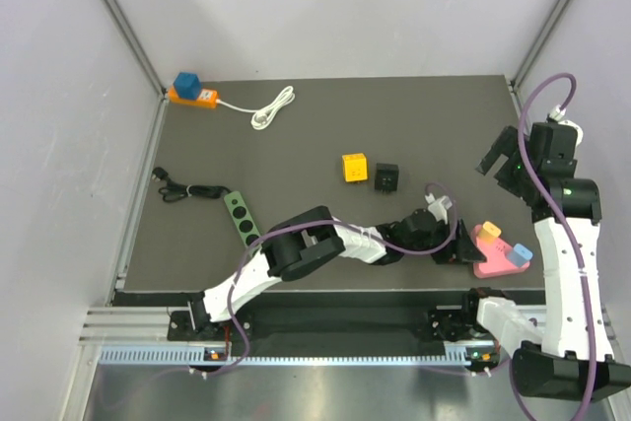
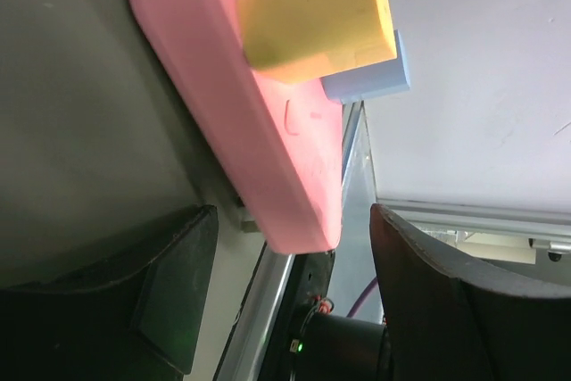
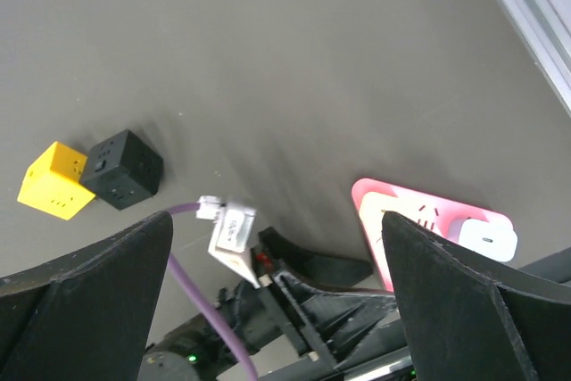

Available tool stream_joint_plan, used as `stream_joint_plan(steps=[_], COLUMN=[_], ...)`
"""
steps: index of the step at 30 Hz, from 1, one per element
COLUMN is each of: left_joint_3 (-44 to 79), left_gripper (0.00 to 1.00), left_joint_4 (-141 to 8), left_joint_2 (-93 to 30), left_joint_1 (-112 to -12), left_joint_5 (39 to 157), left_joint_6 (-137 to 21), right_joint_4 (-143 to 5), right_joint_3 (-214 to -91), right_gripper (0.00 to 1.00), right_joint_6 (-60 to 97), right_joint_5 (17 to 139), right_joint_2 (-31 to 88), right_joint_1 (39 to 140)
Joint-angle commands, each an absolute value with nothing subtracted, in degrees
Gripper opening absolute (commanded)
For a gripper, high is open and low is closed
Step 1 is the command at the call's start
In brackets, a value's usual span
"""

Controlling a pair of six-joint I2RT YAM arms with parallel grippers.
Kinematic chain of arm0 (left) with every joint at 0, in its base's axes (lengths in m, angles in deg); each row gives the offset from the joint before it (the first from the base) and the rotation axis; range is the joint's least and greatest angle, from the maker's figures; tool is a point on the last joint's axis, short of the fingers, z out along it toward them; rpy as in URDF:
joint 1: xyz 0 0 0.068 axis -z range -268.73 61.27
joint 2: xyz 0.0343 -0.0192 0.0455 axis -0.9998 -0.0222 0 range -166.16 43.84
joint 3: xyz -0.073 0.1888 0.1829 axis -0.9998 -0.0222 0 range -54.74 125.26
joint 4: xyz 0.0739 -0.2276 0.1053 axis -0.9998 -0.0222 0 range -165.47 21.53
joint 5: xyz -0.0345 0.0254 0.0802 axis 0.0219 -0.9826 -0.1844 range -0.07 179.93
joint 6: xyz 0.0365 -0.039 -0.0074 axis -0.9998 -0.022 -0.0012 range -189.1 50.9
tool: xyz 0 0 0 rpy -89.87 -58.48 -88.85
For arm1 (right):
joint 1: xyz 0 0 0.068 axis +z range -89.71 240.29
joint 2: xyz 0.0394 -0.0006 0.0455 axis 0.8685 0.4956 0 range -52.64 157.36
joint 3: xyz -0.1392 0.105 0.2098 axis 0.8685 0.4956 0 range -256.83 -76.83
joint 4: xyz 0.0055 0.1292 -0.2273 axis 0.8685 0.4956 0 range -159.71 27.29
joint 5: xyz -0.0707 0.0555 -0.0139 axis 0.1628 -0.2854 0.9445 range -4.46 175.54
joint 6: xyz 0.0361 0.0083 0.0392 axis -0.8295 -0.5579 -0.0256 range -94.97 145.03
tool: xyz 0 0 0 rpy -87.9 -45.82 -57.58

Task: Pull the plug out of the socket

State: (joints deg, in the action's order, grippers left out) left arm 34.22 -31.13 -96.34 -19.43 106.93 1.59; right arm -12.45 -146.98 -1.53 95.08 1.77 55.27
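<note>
A pink socket [image 1: 490, 255] lies at the near right of the mat, with a yellow plug [image 1: 489, 233] and a blue plug [image 1: 523, 252] stuck in it. My left gripper [image 1: 455, 248] is open right beside its left end. In the left wrist view the pink socket [image 2: 259, 131] fills the upper frame, with the yellow plug [image 2: 312, 15] and blue plug [image 2: 375, 78] standing out of it. Its near end sits between my left gripper's [image 2: 294, 283] spread fingers, untouched. My right gripper [image 1: 505, 167] hangs open and empty above the mat. Its wrist view [image 3: 277, 283] shows the pink socket [image 3: 393, 211] below.
An orange socket with a blue plug [image 1: 192, 93] and a white cable [image 1: 273, 107] lie at the back left. A green power strip [image 1: 239, 214] lies at the left. A yellow cube [image 1: 354, 168] and a black cube [image 1: 385, 178] sit mid-mat. The mat's near edge runs just below the pink socket.
</note>
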Motion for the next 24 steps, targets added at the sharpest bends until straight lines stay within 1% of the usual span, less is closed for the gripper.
stream_joint_plan(steps=[1,8,11,12,14,15,18,19,22,23,24], left_joint_3=[38.15,42.63,43.25,43.6,44.39,44.57,43.79,43.08,39.31,38.25,36.24], left_gripper=[0.73,0.68,0.62,0.57,0.53,0.45,0.3,0.21,0.09,0.0,0.0], left_joint_4=[-30.67,-30.94,-31.03,-31.12,-31.47,-31.64,-31.73,-31.82,-32.08,-32.35,-32.52], left_joint_2=[-98.1,-102.14,-102.85,-103.11,-103.46,-103.55,-103.2,-102.33,-99.61,-98.9,-98.28], left_joint_1=[-18.42,-17.53,-17.53,-17.53,-17.53,-17.62,-18.15,-18.41,-19.55,-19.99,-20.87], left_joint_5=[106.37,105.93,105.05,104.96,104.52,104.43,104.26,104.08,102.94,102.85,103.03], left_joint_6=[2.18,4.55,5.25,5.25,5.25,5.34,5.25,4.99,4.11,4.02,4.02], right_joint_4=[-14.6,-14.69,-14.69,-14.86,-15.04,-15.13,-15.3,-15.48,-16.44,-16.71,-16.88], right_joint_3=[-147.32,-146.53,-146.18,-146.09,-145.92,-145.83,-145.48,-145.13,-144.42,-143.99,-143.9], right_gripper=[1.0,1.0,1.0,1.0,1.0,1.0,1.0,1.0,1.0,1.0,1.0], right_joint_6=[-0.89,-0.54,-0.37,-0.28,0.5,1.03,3.49,4.11,6.13,7.09,7.54], right_joint_5=[93.54,93.36,92.84,92.66,91.78,91.43,89.59,89.24,86.7,85.81,83.37], right_joint_2=[0.01,-1.57,-1.75,-1.75,-1.66,-1.58,-0.96,-0.79,-0.61,-0.35,-0.26], right_joint_1=[55.19,55.19,55.28,55.19,55.19,55.19,55.28,55.37,55.54,55.63,55.81])
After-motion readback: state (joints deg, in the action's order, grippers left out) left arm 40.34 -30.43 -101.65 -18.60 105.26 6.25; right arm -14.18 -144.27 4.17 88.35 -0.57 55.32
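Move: The left hand, fingers pointing right, is just short of the near left corner of the pink socket; its middle lies about 5 cm to the right, 2 cm ahead and 1 cm lower. On the socket, the yellow plug is about 6 cm ahead and 3 cm right of the hand, the blue plug 2 cm ahead and 9 cm right, both some 2 cm higher. From the right hand the socket lies roughly 9 cm back, 3 cm right and 21 cm down. The left hand slides about 3 cm to the right and slightly down, its open fingers passing over the near left corner of the pink socket, then they close and pinch that corner, one pad on the plug side and the other on the table side. With the grip made, the hand eases back some 1 cm left and forward, while the open right hand stays high above, shifting 2 cm left and turning about 10 degrees counter-clockwise. ##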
